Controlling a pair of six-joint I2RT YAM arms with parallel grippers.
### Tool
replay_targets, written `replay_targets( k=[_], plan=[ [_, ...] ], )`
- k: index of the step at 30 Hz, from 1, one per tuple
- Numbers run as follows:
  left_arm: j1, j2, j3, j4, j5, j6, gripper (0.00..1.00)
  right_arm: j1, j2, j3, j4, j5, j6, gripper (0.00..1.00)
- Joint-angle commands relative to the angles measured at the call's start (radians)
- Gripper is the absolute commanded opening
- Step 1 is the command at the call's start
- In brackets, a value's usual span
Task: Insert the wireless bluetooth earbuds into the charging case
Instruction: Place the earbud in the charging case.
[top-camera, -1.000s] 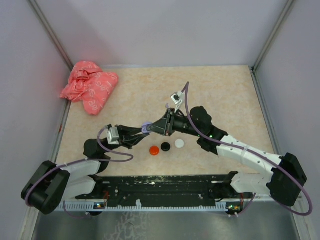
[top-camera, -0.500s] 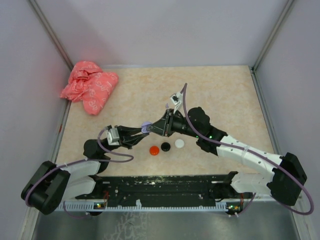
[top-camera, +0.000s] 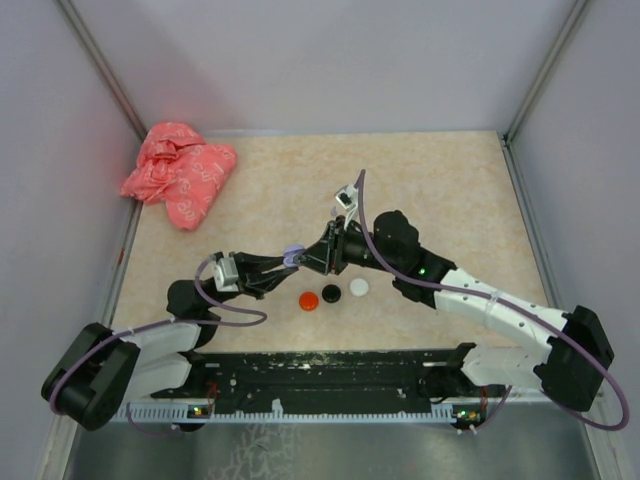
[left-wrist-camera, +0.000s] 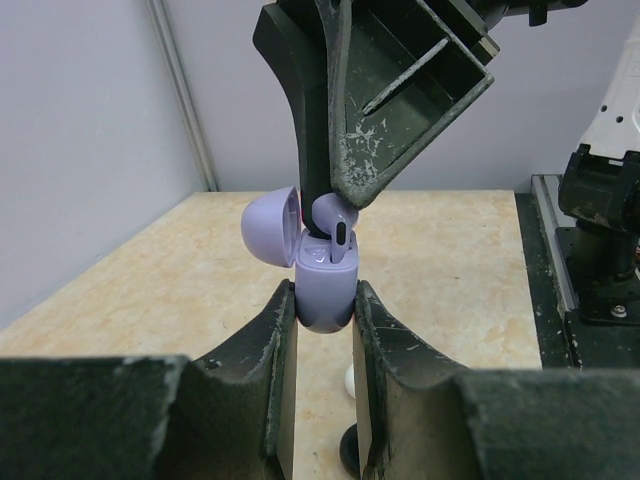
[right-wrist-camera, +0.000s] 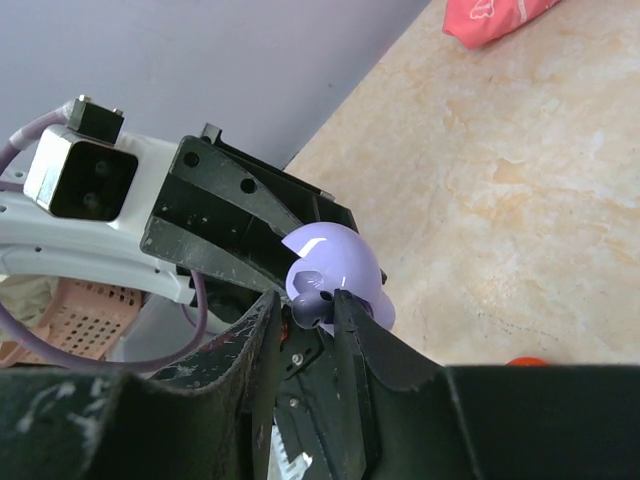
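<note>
My left gripper is shut on the lower half of a lilac charging case, held upright above the table with its lid swung open to the left. A lilac earbud stands in the case's top, its stem down in a socket and its head still sticking out. My right gripper reaches in from above with its jaws slightly parted around the earbud. One finger touches it and a small gap shows at the other. From above, both grippers meet at the case.
Three small round discs lie on the table just below the grippers: red, black and white. A crumpled pink bag lies at the back left corner. Walls close the table on three sides.
My right gripper's jaws have parted a little around the earbud, and its wrist has shifted slightly to the left. The left gripper and the case have stayed still.
</note>
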Motion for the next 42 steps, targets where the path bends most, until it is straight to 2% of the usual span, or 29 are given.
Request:
replay_targets(
  k=[1, 13, 16, 20, 24, 29, 34, 42],
  plan=[
    [0.001, -0.015, 0.007, 0.186, -0.045, -0.005, 0.0, 0.02, -0.015, 0.039, -0.049, -0.063, -0.068, 0.29],
    [0.002, -0.03, -0.016, 0.18, -0.082, -0.022, 0.0, 0.02, -0.036, 0.039, -0.078, -0.112, -0.135, 0.3],
    [0.002, -0.038, -0.02, 0.171, -0.086, -0.028, 0.0, 0.02, -0.049, 0.04, -0.084, -0.13, -0.169, 0.35],
    [0.001, -0.045, -0.015, 0.151, -0.08, -0.032, 0.0, 0.023, -0.05, 0.042, -0.05, -0.197, -0.188, 0.37],
    [0.002, -0.044, -0.01, 0.149, -0.061, -0.043, 0.0, 0.033, -0.027, 0.06, -0.05, -0.201, -0.21, 0.37],
    [0.001, -0.05, -0.011, 0.123, -0.053, -0.04, 0.0, 0.038, -0.058, 0.081, -0.099, -0.127, -0.254, 0.39],
    [0.0, -0.063, -0.006, 0.081, -0.053, -0.042, 0.0, 0.037, -0.115, 0.111, -0.199, 0.001, -0.335, 0.51],
    [0.0, -0.063, 0.003, 0.041, -0.038, -0.07, 0.0, 0.037, -0.054, 0.147, -0.156, -0.027, -0.335, 0.52]
  ],
)
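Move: The earbud stands at the mouth of the charging case, right at the right hand's slightly open fingertips; from the left hand it is about 3 cm to the right, 1 cm forward and 1 cm up. The case, lid open on its forward side and held by the left fingers, lies some 2 cm left, 1 cm forward and 1 cm below the right hand. Roughly 22 cm under that hand, the black puck is about 6 cm right and 3 cm back, the orange puck 2 cm right and 5 cm back. The earbud is left at the case as the right fingertips come free of it: the right hand draws back towards the base by about 4 cm, swinging slightly counter-clockwise, then opens wider and lifts some 3 cm while easing forward and a little right, rolling on to roughly 15 degrees. The left hand keeps its hold on the case and ends about 1 cm higher. ##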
